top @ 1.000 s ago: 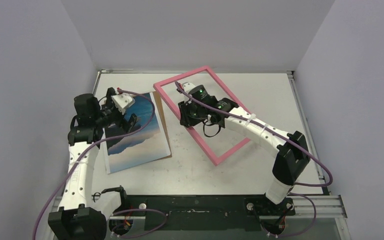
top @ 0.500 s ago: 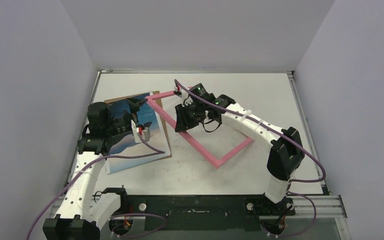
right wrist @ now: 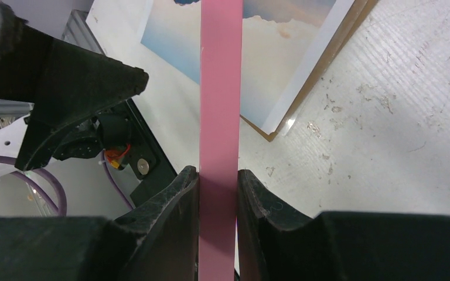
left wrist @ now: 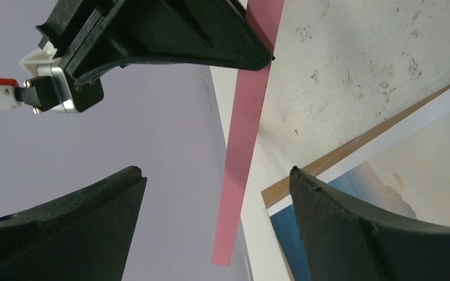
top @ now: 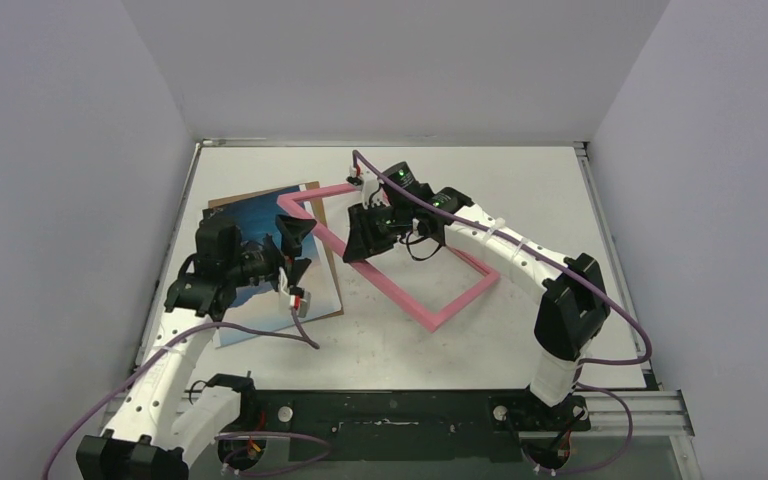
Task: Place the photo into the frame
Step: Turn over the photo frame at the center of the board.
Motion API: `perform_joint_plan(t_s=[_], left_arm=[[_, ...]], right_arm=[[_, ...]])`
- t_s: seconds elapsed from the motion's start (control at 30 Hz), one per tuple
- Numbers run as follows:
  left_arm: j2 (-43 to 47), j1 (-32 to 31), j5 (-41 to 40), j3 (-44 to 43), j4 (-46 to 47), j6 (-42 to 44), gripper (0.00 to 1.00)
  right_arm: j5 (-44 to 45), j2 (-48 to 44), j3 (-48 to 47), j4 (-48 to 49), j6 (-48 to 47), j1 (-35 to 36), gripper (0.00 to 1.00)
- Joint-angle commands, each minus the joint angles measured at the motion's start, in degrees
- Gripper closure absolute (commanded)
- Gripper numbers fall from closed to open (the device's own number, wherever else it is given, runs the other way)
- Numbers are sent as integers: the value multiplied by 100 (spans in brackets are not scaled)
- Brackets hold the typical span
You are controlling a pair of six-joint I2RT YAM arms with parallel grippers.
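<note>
The pink frame [top: 400, 300] is held tilted over the table, its left corner reaching above the photo [top: 260, 212]. My right gripper [top: 360, 245] is shut on the frame's left long rail; in the right wrist view the rail [right wrist: 220, 88] runs straight up between the jaws [right wrist: 218, 172]. The photo [right wrist: 275, 41], blue sky with pale clouds, lies flat at the table's left. My left gripper [top: 298, 250] hovers open over the photo's right edge, next to the frame's corner. In the left wrist view the pink rail [left wrist: 243, 146] stands ahead of the open jaws [left wrist: 214, 172], untouched, with the photo [left wrist: 422, 158] to the right.
A brown backing board [top: 324, 250] lies under the photo, showing along its right edge [left wrist: 351, 149]. Grey walls close in the table on three sides. The metal base rail [top: 400, 410] runs along the near edge. Purple cables hang from both arms.
My right gripper carried the frame leftward, bringing its corner over the photo. My left arm swung nearer and to the right, its open gripper now facing the frame's corner.
</note>
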State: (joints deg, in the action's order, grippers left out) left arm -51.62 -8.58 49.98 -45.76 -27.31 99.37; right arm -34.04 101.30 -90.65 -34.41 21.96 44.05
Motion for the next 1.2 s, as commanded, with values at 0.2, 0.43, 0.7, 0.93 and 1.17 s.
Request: perform_joint_plan(t_s=[0.2, 0.43, 0.7, 0.93, 1.17], left_arm=[[-194, -597, -858, -68, 349, 164, 30], [-312, -742, -1161, 234, 1415, -182, 40], [-410, -839, -1246, 647, 3117, -783, 69], [-515, -869, -999, 545, 3415, -924, 77], [-616, -885, -816, 99, 2929, -1254, 81]], right_arm=[[-492, -487, -389, 715, 319, 7, 93], [-705, -497, -603, 819, 535, 7, 93], [-668, -488, -983, 494, 510, -100, 82], [66, -611, -1523, -462, -22, -546, 36], [1698, -607, -2787, -2095, -1376, -275, 9]])
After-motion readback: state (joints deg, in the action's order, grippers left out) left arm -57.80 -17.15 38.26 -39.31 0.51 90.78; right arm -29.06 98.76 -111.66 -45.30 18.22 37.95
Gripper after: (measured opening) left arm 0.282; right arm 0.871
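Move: The right hand still grips the raised left side of the photo frame. The open left gripper waits about 7 cm to its left. From the left hand, the bar stretch it will take is roughly 4 cm ahead, 2 cm right and 4 cm below; the frame's far-left corner is about 8 cm ahead and 4 cm left. The photo lies 4 cm back, 9 cm left, some 22 cm below. Left reaches forward 5 cm and pinches the frame's bar; right lifts 5 cm, then lets go, withdrawing up and forward. ##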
